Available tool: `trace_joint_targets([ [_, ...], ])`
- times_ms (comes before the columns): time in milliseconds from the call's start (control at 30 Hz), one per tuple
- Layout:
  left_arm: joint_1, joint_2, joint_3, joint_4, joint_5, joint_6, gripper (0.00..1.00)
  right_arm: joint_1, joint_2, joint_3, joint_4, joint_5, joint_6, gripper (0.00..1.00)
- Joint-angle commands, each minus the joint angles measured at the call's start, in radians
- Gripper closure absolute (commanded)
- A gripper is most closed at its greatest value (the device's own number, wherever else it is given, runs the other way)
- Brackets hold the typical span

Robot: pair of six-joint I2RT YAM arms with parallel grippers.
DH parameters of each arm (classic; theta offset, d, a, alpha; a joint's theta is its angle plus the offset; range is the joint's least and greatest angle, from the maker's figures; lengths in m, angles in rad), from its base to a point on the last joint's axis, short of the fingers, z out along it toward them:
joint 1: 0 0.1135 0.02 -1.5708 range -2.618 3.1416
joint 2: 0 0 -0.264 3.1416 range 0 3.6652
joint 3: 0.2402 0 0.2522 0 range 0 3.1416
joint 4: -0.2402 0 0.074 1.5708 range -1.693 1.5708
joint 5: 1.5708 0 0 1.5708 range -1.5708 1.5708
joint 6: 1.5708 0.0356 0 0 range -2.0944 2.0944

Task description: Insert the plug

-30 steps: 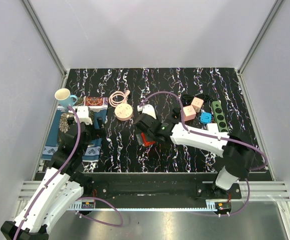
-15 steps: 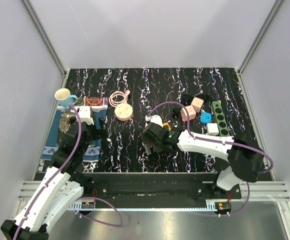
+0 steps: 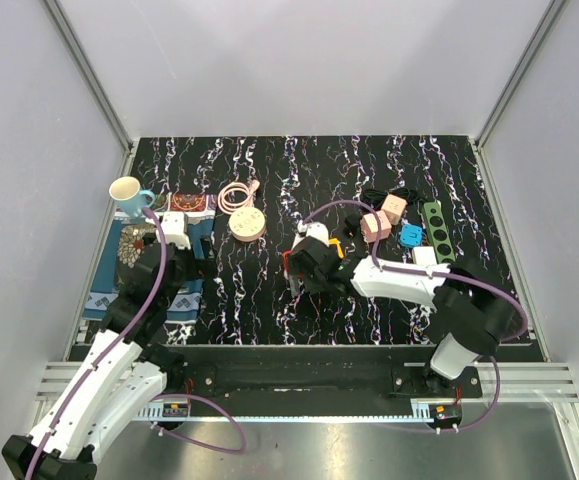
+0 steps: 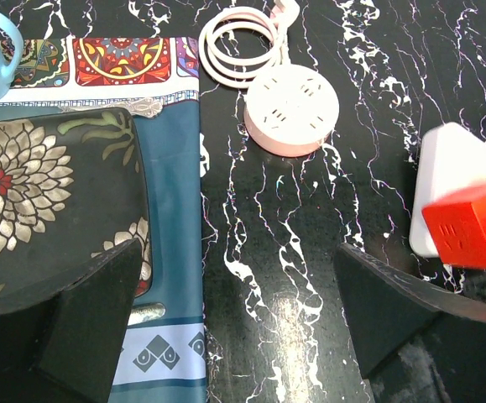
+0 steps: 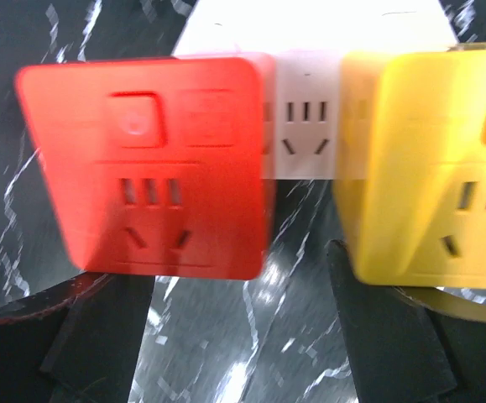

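A red socket cube [image 5: 150,168] and a yellow socket cube [image 5: 427,168] sit on a white triangular base [image 5: 310,126]. My right gripper [image 5: 243,294] is open and empty, its fingers just short of the two cubes. In the top view it [image 3: 295,272] is at the table's middle by the red cube [image 3: 288,267]. My left gripper [image 4: 238,269] is open and empty over the right edge of a blue mat [image 4: 171,252]. It sees the red cube [image 4: 473,222] at its right. A round pink power strip [image 3: 247,225] with a coiled cord [image 3: 234,195] lies behind.
Pink cubes [image 3: 374,225], a blue adapter [image 3: 410,235], a white adapter [image 3: 424,256] and a green power strip [image 3: 437,233] lie at the right back. A dark patterned plate [image 4: 49,193] rests on the mat at the left, with a blue cup [image 3: 127,192] behind it.
My right gripper has come down over the table's middle, now close to the red and yellow cubes. The left arm has not moved.
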Motion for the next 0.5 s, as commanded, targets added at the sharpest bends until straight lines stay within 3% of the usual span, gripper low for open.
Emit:
trace_joint_targets([
  [0,-0.001,-0.012,-0.005,0.049,0.009,0.02,0.01,-0.106,0.056,0.022,0.17,0.006,-0.071,0.13],
  [233,-0.001,-0.004,-0.011,0.053,0.0,0.024,0.01,-0.273,0.284,0.252,0.24,-0.068,-0.34,0.13],
  [467,-0.001,0.007,-0.017,0.058,-0.003,0.031,0.01,-0.463,0.509,0.615,0.237,-0.12,-0.433,0.09],
])
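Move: Just ahead of the right hand's open fingers lies the white triangular power strip, its middle about 10 cm forward and 3 cm left, a little lower. The red plug adapter on its near side is 3 cm ahead and 4 cm left of the hand; the yellow one is 6 cm ahead and 4 cm right, both about level. From the left hand the strip lies roughly 8 cm ahead, 22 cm right and 14 cm below. Sweeping the right hand quickly forward by about 21 cm, with a slight drift right, pushes the strip and both adapters ahead over the table, fingers open throughout and fingertips low at the adapters' near side. The hand sinks some 2 cm, then starts to rise, while its fingers tilt up about 10 degrees; it shifts from between the adapters to behind the yellow one. ##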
